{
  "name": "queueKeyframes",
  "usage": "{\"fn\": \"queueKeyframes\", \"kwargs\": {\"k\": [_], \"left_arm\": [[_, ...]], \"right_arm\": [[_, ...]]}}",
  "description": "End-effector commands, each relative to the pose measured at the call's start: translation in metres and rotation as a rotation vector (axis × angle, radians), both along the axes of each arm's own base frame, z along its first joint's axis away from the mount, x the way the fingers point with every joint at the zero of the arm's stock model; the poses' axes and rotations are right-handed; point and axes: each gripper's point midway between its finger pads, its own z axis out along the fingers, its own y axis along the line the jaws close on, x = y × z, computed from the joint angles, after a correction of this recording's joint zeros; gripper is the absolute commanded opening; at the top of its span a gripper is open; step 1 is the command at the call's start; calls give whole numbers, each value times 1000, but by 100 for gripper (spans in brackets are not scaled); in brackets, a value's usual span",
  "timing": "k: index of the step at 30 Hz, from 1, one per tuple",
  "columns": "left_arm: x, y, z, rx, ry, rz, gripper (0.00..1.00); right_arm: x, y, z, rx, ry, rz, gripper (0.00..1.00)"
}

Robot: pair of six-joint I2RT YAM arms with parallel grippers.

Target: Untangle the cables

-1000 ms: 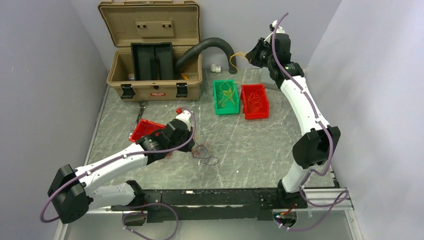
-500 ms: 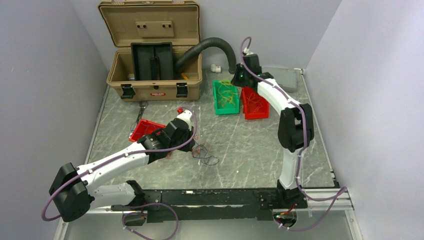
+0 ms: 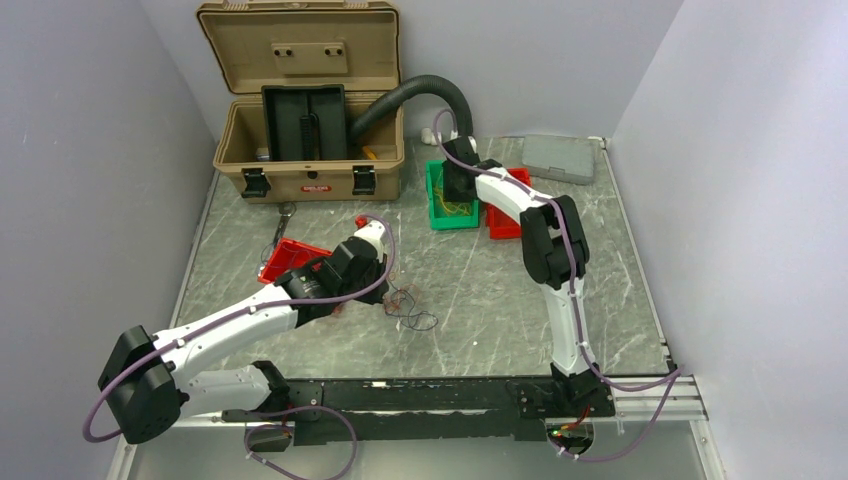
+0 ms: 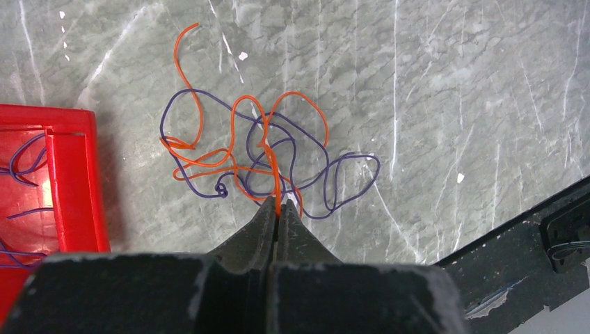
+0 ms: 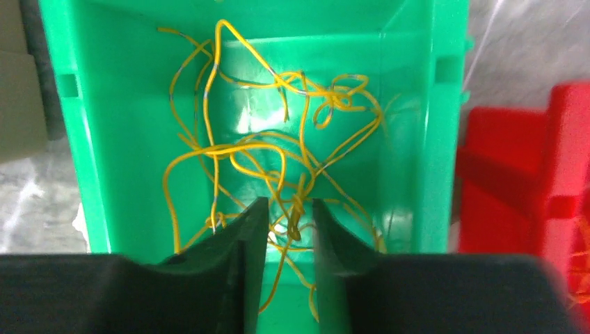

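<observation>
A tangle of thin orange and purple cables (image 4: 257,149) lies on the grey marbled table, seen small in the top view as the cables (image 3: 410,305). My left gripper (image 4: 280,207) is shut on one orange strand at the tangle's near edge, and shows in the top view as the left gripper (image 3: 385,300). My right gripper (image 5: 290,209) hangs over the green bin (image 5: 76,139) with its jaws apart. A yellow strand dangles loose between them above the pile of yellow cables (image 5: 278,139). In the top view the right gripper (image 3: 458,192) is over the same green bin (image 3: 436,215).
A red bin (image 3: 505,228) stands right of the green one. Another red bin (image 3: 285,258) with purple strands lies beside the left arm. An open tan toolbox (image 3: 310,120), a black corrugated hose (image 3: 420,88) and a grey box (image 3: 563,158) sit at the back.
The right arm swung from the back right down and left over the green bin, carrying a yellow strand, and its jaws have parted. The left arm has not moved.
</observation>
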Motion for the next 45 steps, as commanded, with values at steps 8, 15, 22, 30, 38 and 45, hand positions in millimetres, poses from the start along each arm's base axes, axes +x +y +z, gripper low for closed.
{"fn": "queueKeyframes", "kwargs": {"k": [8, 15, 22, 30, 38, 45], "left_arm": [[11, -13, 44, -35, -84, -48, 0], [12, -22, 65, -57, -103, -86, 0], [13, -28, 75, -66, -112, -110, 0], [15, -32, 77, -72, -110, -120, 0], [14, -33, 75, -75, -100, -115, 0], [13, -33, 73, -76, -95, -121, 0]], "right_arm": [[10, -18, 128, 6, -245, -18, 56], [-53, -23, 168, 103, -303, 96, 85], [-159, 4, 151, 275, -258, 404, 88], [-261, 40, 129, 445, -305, 642, 100], [-289, 66, 96, 471, -364, 621, 100], [-292, 89, 74, 460, -349, 639, 99]]}}
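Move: The right hand is low inside the green bin with the yellow cables; the orange-and-purple tangle lies about 32 cm back, 11 cm left and 4 cm lower. The right-hand red bin is 13 cm to its right and 2 cm back; the left-hand red bin sits some 20 cm left of the tangle and 8 cm farther out. From the left hand, the tangle is 2 cm back, 4 cm right and 12 cm below. Opening wide, right hand arcs about 30 cm back from green bin towards tangle, while left lifts held orange cable. ##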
